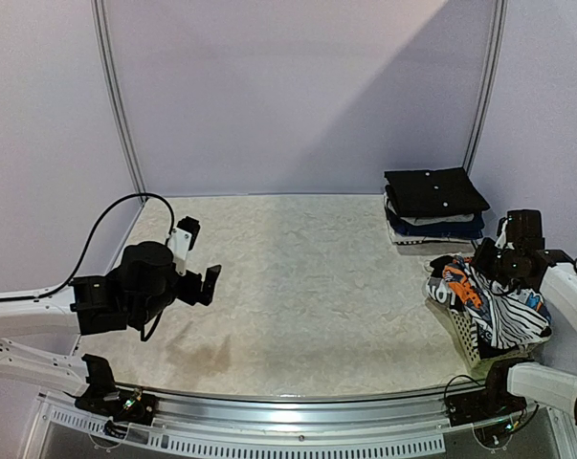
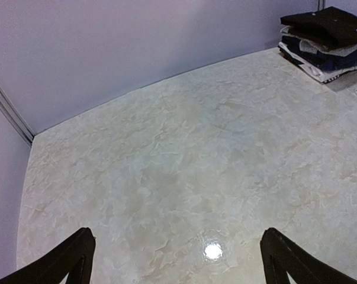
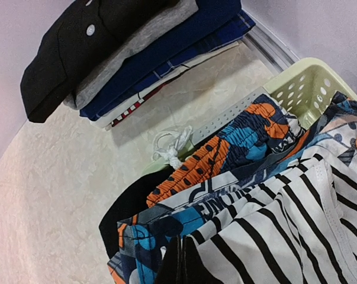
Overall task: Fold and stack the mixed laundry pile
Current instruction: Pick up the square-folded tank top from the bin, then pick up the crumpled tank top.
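The mixed laundry pile sits in a pale lattice basket (image 1: 465,337) at the right edge of the table. On top lies a white garment with black stripes (image 3: 296,231) (image 1: 510,317). Beside it is an orange, blue and black print garment (image 3: 243,142) (image 1: 457,285), and a black cloth (image 3: 128,207) hangs over the rim. My right gripper (image 3: 190,251) (image 1: 503,271) is down in the pile, its jaws pressed together where the striped folds gather at the print's edge. My left gripper (image 1: 198,258) (image 2: 178,236) hovers wide open above bare table at the left, holding nothing.
A neat stack of folded clothes (image 1: 433,203) (image 3: 125,53) (image 2: 326,35), black on top, stands at the back right just behind the basket (image 3: 308,83). A white drawstring (image 3: 172,148) lies over the basket rim. Walls close the table at back and sides.
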`<state>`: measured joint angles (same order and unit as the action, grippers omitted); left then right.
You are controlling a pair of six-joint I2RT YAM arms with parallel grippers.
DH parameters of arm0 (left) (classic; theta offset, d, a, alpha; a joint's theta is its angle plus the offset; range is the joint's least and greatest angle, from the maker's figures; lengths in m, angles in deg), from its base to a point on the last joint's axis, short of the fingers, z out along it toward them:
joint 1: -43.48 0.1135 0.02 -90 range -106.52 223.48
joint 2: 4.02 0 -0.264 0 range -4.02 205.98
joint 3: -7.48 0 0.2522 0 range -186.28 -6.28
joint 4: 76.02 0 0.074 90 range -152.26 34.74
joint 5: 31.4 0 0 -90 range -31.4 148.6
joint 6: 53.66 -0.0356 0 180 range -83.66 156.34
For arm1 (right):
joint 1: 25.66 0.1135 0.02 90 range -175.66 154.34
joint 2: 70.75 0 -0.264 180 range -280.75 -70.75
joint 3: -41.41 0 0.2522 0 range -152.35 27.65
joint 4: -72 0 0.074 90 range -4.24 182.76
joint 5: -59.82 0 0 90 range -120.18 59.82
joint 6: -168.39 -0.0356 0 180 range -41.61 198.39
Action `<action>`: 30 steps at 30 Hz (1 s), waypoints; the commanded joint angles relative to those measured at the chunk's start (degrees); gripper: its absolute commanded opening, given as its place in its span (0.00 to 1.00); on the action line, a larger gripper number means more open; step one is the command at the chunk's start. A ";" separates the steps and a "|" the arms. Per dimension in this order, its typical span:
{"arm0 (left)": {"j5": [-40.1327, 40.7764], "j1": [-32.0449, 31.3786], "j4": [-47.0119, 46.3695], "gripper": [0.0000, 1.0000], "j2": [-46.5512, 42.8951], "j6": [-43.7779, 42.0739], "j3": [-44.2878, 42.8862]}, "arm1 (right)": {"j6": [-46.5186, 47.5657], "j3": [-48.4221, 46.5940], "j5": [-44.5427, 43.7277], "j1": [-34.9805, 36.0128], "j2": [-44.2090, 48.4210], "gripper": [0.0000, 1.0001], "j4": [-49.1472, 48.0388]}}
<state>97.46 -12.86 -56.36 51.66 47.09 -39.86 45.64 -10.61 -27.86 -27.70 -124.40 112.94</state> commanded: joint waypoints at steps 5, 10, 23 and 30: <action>-0.30 0.70 0.31 1.00 -0.78 0.17 0.76 | 0.90 -11.22 6.68 -0.24 1.47 0.00 2.83; -0.70 0.70 0.28 1.00 -1.09 0.36 0.91 | 1.41 -18.25 7.26 0.44 1.34 0.00 5.26; -0.86 0.70 -0.10 1.00 -1.13 0.00 0.78 | 5.53 -41.53 7.90 20.52 -4.81 0.00 6.69; -10.12 0.70 -4.23 0.99 -3.42 -1.93 2.07 | 9.52 -59.39 1.90 37.14 -18.61 0.00 8.06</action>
<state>94.77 -12.86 -56.76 49.95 46.87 -39.36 52.17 -64.31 -22.22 4.69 -137.63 120.52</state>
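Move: The striped tank top, already pinched in the right fingers by its far left part, has its middle some 5 cm back, 4 cm right and 4 cm below that hand. The patterned garment shows 4 cm to the hand's left and as far below, level fore and aft; the clothes stack stands about 20 cm ahead, 5 cm left, 10 cm lower, and the bare table's middle 32 cm left, 14 cm below. From the left hand the tank top lies roughly 49 cm right, 2 cm back, 9 cm lower. The striped tank top is drawn out of the bin by the right hand, which keeps its shut grip: about 15 cm nearly straight up, a brief slowing, then a fast sweep up and to the left, ending some 32 cm higher and 20 cm farther left. Meanwhile the fingers tip upward from their downward slant and swing counter-clockwise, mostly during the sweep. ##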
